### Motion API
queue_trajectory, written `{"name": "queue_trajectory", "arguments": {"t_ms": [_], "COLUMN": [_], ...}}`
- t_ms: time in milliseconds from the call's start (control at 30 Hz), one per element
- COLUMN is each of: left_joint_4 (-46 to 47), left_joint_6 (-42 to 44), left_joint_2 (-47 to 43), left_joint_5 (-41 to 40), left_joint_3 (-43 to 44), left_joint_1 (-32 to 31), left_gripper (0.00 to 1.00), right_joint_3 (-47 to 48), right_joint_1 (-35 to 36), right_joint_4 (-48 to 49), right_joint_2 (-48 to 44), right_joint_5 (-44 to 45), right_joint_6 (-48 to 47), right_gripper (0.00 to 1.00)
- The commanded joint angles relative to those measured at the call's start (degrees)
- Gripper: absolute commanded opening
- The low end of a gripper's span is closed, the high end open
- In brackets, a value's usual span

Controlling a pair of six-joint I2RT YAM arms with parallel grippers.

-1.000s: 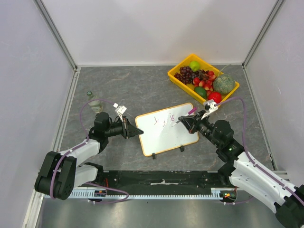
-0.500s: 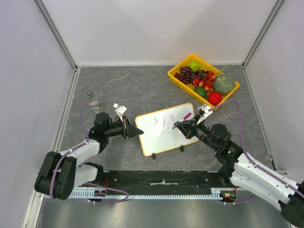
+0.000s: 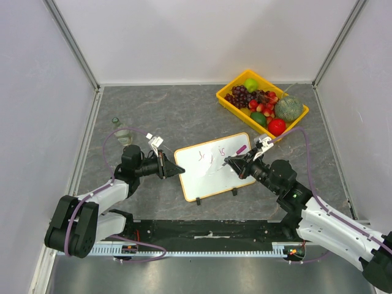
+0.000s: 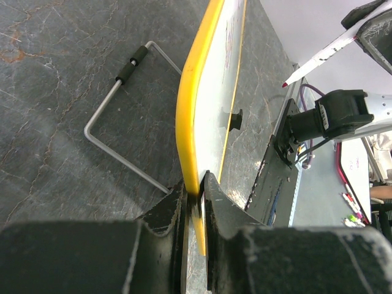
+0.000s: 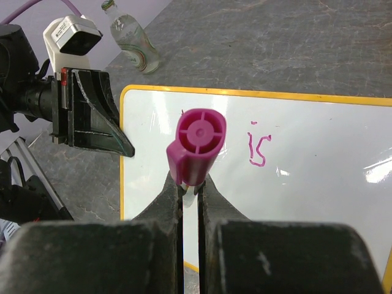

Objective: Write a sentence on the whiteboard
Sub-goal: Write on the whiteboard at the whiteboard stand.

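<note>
The whiteboard [image 3: 208, 174] stands tilted on its wire stand [image 4: 122, 141] mid-table, its yellow-framed edge [image 4: 195, 116] seen end-on in the left wrist view. Pinkish-red writing [image 3: 211, 154] runs along its upper part, and "is" [image 5: 258, 147] reads clearly. My left gripper [image 3: 176, 169] is shut on the board's left edge [image 4: 197, 195]. My right gripper [image 3: 236, 161] is shut on a marker with a magenta end [image 5: 200, 144] and hangs over the board's right half [image 5: 190, 187]. The marker tip [image 4: 285, 82] looks slightly off the board's face.
A yellow tray [image 3: 228, 92] of fruit and vegetables sits at the back right. A small glass bottle [image 3: 122, 130] stands behind the left arm, also in the right wrist view [image 5: 131, 40]. Enclosure walls ring the table.
My right gripper has moved a little left and nearer with the marker, further over the board, then stayed still. The left gripper and the board have not moved.
</note>
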Motion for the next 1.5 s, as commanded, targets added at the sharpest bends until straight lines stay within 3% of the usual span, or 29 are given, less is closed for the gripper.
{"name": "queue_trajectory", "arguments": {"t_ms": [0,367,733,900,1133,1467], "left_joint_4": [1.83,1.39,-0.19,-1.86,-2.48,6.21], "left_joint_6": [1.49,1.40,0.61,0.44,0.35,-3.08], "left_joint_2": [-1.11,-1.55,-5.15,-8.66,-10.16,-2.97], "left_joint_5": [-1.56,-1.39,-2.97,-4.99,-5.08,-1.22], "left_joint_3": [-0.32,-0.49,-2.16,-3.39,-3.92,-4.45], "left_joint_1": [0.08,0.08,0.17,0.17,0.17,0.00], "left_gripper": [0.02,0.02,0.27,0.29,0.61,0.62], "right_joint_3": [1.93,2.63,2.89,2.89,2.72,2.37], "right_joint_1": [1.16,2.30,2.31,2.31,2.31,2.74], "right_joint_4": [0.44,-0.79,-2.64,-3.08,-0.88,3.33], "right_joint_2": [-1.03,-0.59,-1.91,-2.44,-0.68,1.95], "right_joint_5": [2.10,4.56,4.38,4.73,3.42,1.75], "right_joint_6": [-1.24,-1.42,-1.24,-1.68,-1.51,0.07], "right_gripper": [0.00,0.00,0.00,0.00,0.00,0.00]}}
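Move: In the left fingers, nearly shut, the whiteboard's left edge is already held; the board's middle lies about 13 cm to that hand's right, 2 cm farther out and level with it. From the right hand, which holds the marker, the board's middle is some 5 cm to the left, 1 cm back and 8 cm below, while the written "is" sits roughly 5 cm ahead, 2 cm left and 5 cm lower. Opening well clear of the whiteboard's left edge, the left fingers give up their pinch as that hand eases about 1 cm to the left and slightly back, swinging a few degrees counter-clockwise, its fingers still straddling the edge. The right hand keeps its grip on the marker, hovering off the board's face below the "is" and sinking about 1 cm in small wavering shifts. ##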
